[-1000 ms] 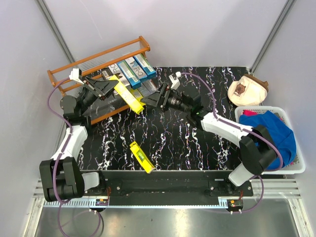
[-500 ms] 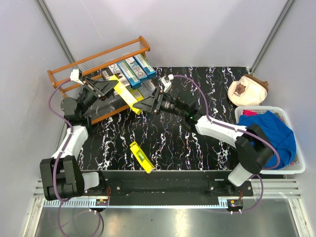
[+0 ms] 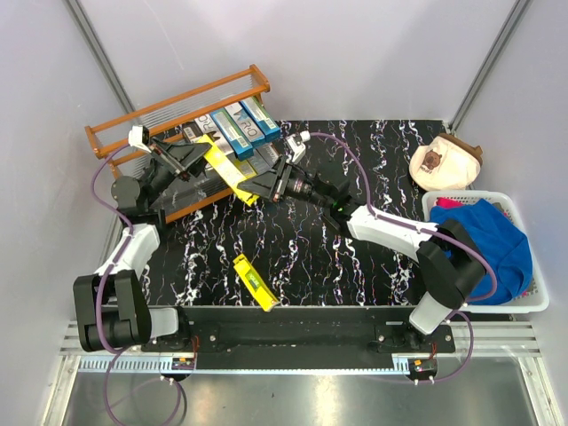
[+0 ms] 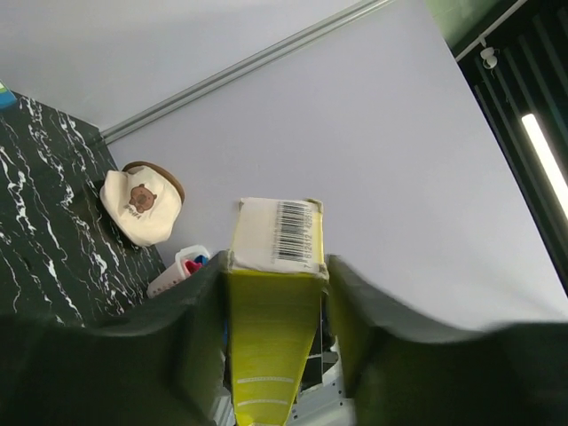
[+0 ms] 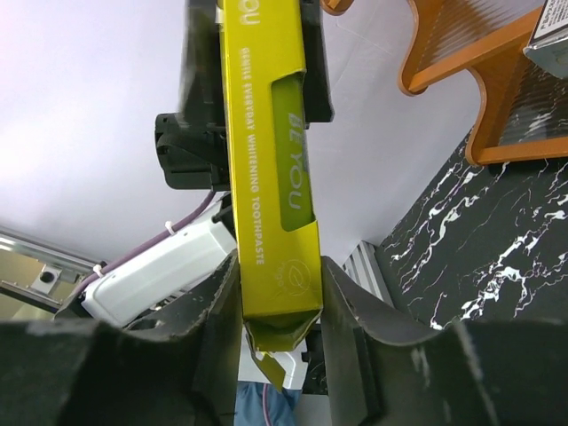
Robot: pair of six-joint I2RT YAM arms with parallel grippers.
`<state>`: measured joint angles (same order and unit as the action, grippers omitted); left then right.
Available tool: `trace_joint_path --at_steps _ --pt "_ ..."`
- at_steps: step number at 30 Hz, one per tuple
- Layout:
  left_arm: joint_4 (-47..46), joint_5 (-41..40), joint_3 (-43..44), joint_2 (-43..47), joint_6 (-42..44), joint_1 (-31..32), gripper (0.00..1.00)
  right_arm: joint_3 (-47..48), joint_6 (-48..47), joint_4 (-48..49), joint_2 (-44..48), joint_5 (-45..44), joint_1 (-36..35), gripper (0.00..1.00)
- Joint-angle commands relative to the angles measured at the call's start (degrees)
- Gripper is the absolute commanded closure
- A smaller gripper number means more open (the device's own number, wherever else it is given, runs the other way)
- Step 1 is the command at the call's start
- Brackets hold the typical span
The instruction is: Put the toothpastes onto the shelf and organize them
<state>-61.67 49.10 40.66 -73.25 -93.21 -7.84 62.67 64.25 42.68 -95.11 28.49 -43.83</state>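
Observation:
A yellow toothpaste carton (image 3: pixel 226 169) hangs slanted in the air in front of the orange-brown shelf (image 3: pixel 177 99). My left gripper (image 3: pixel 197 158) is opening around its upper end, whose barcoded end flap (image 4: pixel 275 235) shows between the fingers (image 4: pixel 200 302). My right gripper (image 3: pixel 251 188) is shut on its lower end, where the bottom flap (image 5: pixel 275 333) is crumpled. Several blue-teal and silver toothpastes (image 3: pixel 235 124) lie on the shelf's tiers. Another yellow toothpaste (image 3: pixel 254 282) lies on the table near the front edge.
A white basket (image 3: pixel 484 197) with a blue cloth (image 3: pixel 484 240) stands at the right edge of the table. A cream bear-face cap (image 3: pixel 445 161) lies behind it. The shelf's end post (image 5: pixel 479 80) is close beside my right gripper.
My right gripper moved left onto the carton's lower end and closed on it. The left gripper stayed on the upper end, its jaws easing slightly.

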Motion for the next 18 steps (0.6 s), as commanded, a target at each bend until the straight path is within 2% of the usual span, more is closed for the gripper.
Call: trace_joint_path --at_steps 1,2,3,6,7,8,9,10,11,13,17,18 --pt "-3.91 1.69 0.82 0.65 1.18 -0.16 0.37 2.01 0.26 1.80 2.03 -0.72 0.33 0.65" --pt "-1.46 2.05 1.43 0.83 3.10 -0.16 0.31 1.93 0.26 1.01 2.21 -1.15 0.59 0.65" --pt "0.30 2.22 1.70 1.09 4.51 -0.16 0.19 1.23 0.26 0.40 2.38 -1.50 0.94 0.66" --pt "12.59 2.75 3.28 3.63 13.20 -0.16 0.01 -0.44 0.26 -1.36 3.88 -2.39 2.17 0.68" --pt "17.06 2.49 4.76 4.17 16.36 -0.16 0.01 -0.80 0.18 -1.54 4.66 -2.39 2.52 0.68" --pt "27.72 2.14 5.64 4.69 23.35 -0.16 0.01 -1.50 -0.09 -1.89 5.11 -2.47 2.87 0.69" --pt "33.40 0.40 6.78 5.57 27.34 -0.16 0.01 -1.76 -0.26 -3.20 5.55 -2.65 3.31 0.69" --pt "46.51 -1.19 9.58 5.93 31.56 -0.16 0.01 -2.03 -0.96 -4.00 6.51 -2.82 3.58 0.69" --pt "52.47 -3.03 11.17 6.02 39.60 -0.08 0.01 -2.55 -1.32 -4.61 6.95 -2.74 3.75 0.69" --pt "64.32 -8.22 14.69 6.28 45.37 -0.08 0.01 -3.08 -2.37 -6.28 8.00 -2.13 4.19 0.69" --pt "74.13 -16.65 17.51 8.38 55.31 -0.07 0.01 -4.84 -3.95 -8.83 8.63 1.03 4.55 0.70" --pt "75.80 -21.19 18.04 9.70 56.55 0.01 0.01 -5.10 -4.65 -9.97 8.63 1.91 4.63 0.70"
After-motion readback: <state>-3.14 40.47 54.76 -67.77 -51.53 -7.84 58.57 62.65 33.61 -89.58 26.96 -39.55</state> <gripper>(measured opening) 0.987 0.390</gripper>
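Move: The yellow toothpaste is already pinched by both my hands: its middle lies about 3 cm back, 4 cm right and 2 cm below my left hand. From my right hand, the free shelf spot is some 7 cm ahead, 5 cm left and 13 cm below; the shelved yellow toothpaste beside it is about 10 cm ahead, 1 cm left and equally low. The last yellow toothpaste lies on the table 14 cm back, straight below otherwise, some 27 cm down. I spread my left fingers wide and let go of the box's upper-left end, then sink that hand about 6 cm, easing forward and left off the box while it rolls roughly 30 degrees, its left side rising. My right hand keeps its pinch on the other end and draws the box about 4 cm to the right, slightly forward and down. ##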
